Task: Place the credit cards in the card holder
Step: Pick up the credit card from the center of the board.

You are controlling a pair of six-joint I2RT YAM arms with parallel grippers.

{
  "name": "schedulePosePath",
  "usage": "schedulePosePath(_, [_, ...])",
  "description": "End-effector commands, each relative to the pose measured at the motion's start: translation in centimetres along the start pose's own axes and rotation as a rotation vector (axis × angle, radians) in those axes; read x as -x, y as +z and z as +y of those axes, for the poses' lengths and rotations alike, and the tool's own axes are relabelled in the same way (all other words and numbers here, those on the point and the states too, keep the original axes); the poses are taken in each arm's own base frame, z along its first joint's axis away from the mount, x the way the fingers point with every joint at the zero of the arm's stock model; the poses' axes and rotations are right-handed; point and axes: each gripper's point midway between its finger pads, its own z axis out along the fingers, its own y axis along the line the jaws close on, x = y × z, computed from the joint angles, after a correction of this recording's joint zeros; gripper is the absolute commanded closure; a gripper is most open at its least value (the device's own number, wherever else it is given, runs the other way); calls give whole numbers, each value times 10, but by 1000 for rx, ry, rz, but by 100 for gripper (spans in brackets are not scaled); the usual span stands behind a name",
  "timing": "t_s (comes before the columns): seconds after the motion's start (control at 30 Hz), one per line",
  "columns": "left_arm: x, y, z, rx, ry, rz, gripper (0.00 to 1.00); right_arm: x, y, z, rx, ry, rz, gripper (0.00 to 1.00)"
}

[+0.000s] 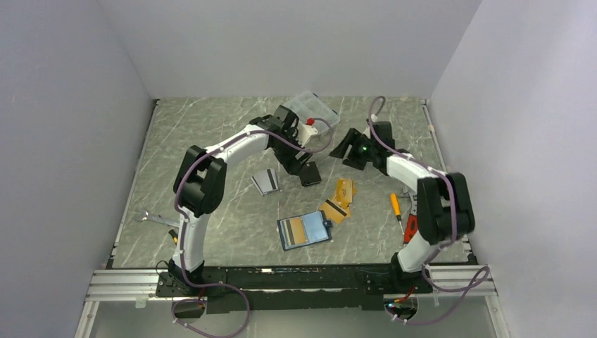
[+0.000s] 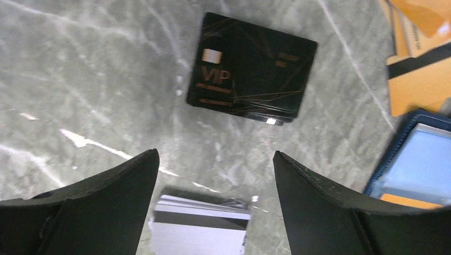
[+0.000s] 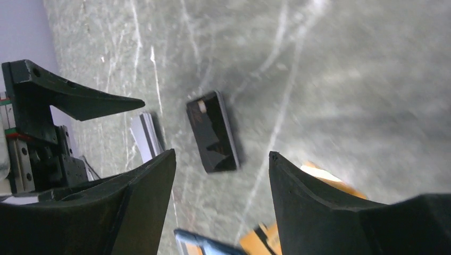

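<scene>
A black credit card marked VIP lies flat on the marble table, just beyond my left gripper, which is open and empty above it. A small stack of silver-grey cards with a dark stripe lies under that gripper's near side. In the top view the black card sits between both grippers, with the silver cards to its left and orange-gold cards to its right. The card holder lies open nearer the bases, with an orange card in it. My right gripper hovers open, holding nothing, facing the black card.
A clear plastic compartment box stands at the back behind the left arm. A screwdriver and a red-handled tool lie by the right arm. A wrench lies at the left edge. Walls close in three sides.
</scene>
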Motion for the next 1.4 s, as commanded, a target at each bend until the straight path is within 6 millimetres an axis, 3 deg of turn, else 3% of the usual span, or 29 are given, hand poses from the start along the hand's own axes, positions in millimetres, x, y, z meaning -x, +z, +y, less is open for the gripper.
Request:
schedulePosePath(0.0, [25, -5, 22, 72, 28, -70, 15, 11, 38, 35, 129, -72, 22, 32])
schedulePosePath(0.2, [30, 5, 26, 71, 30, -109, 15, 2, 76, 33, 190, 1, 94, 40])
schedulePosePath(0.33, [29, 12, 26, 61, 41, -105, 15, -6, 87, 29, 181, 12, 127, 49])
schedulePosePath(0.73, [20, 29, 27, 64, 75, -78, 15, -37, 87, 23, 193, 38, 194, 53])
schedulePosePath(0.9, [21, 33, 26, 75, 93, -69, 15, -53, 85, 16, 183, 58, 215, 63])
schedulePosePath(1.37, [12, 47, 21, 103, 138, -19, 16, -67, 76, 10, 191, 83, 222, 66])
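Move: The black credit cards lie about 11 cm to the right hand's left, level with it fore and aft, and about 8 cm below. From the left hand the same stack is some 5 cm to the right, about 1 cm back and 4 cm down. The white cards sit 10 cm to the left hand's left and 4 cm back; the gold cards lie about 9 cm back of the right hand and 1 cm to its left; the open card holder is some 20 cm nearer the base than the black stack, 2 cm left of it. The black stack is closed in on from both sides. The right hand sweeps left about 8 cm while sinking 7, going a few centimetres forward and then back again, rolls some 15 degrees and narrows its fingers by half, until they straddle the stack's right edge. The left hand, fingers wide open, edges forward 3 cm, sinks nearly 3 and drifts right, to hover at the left side. ##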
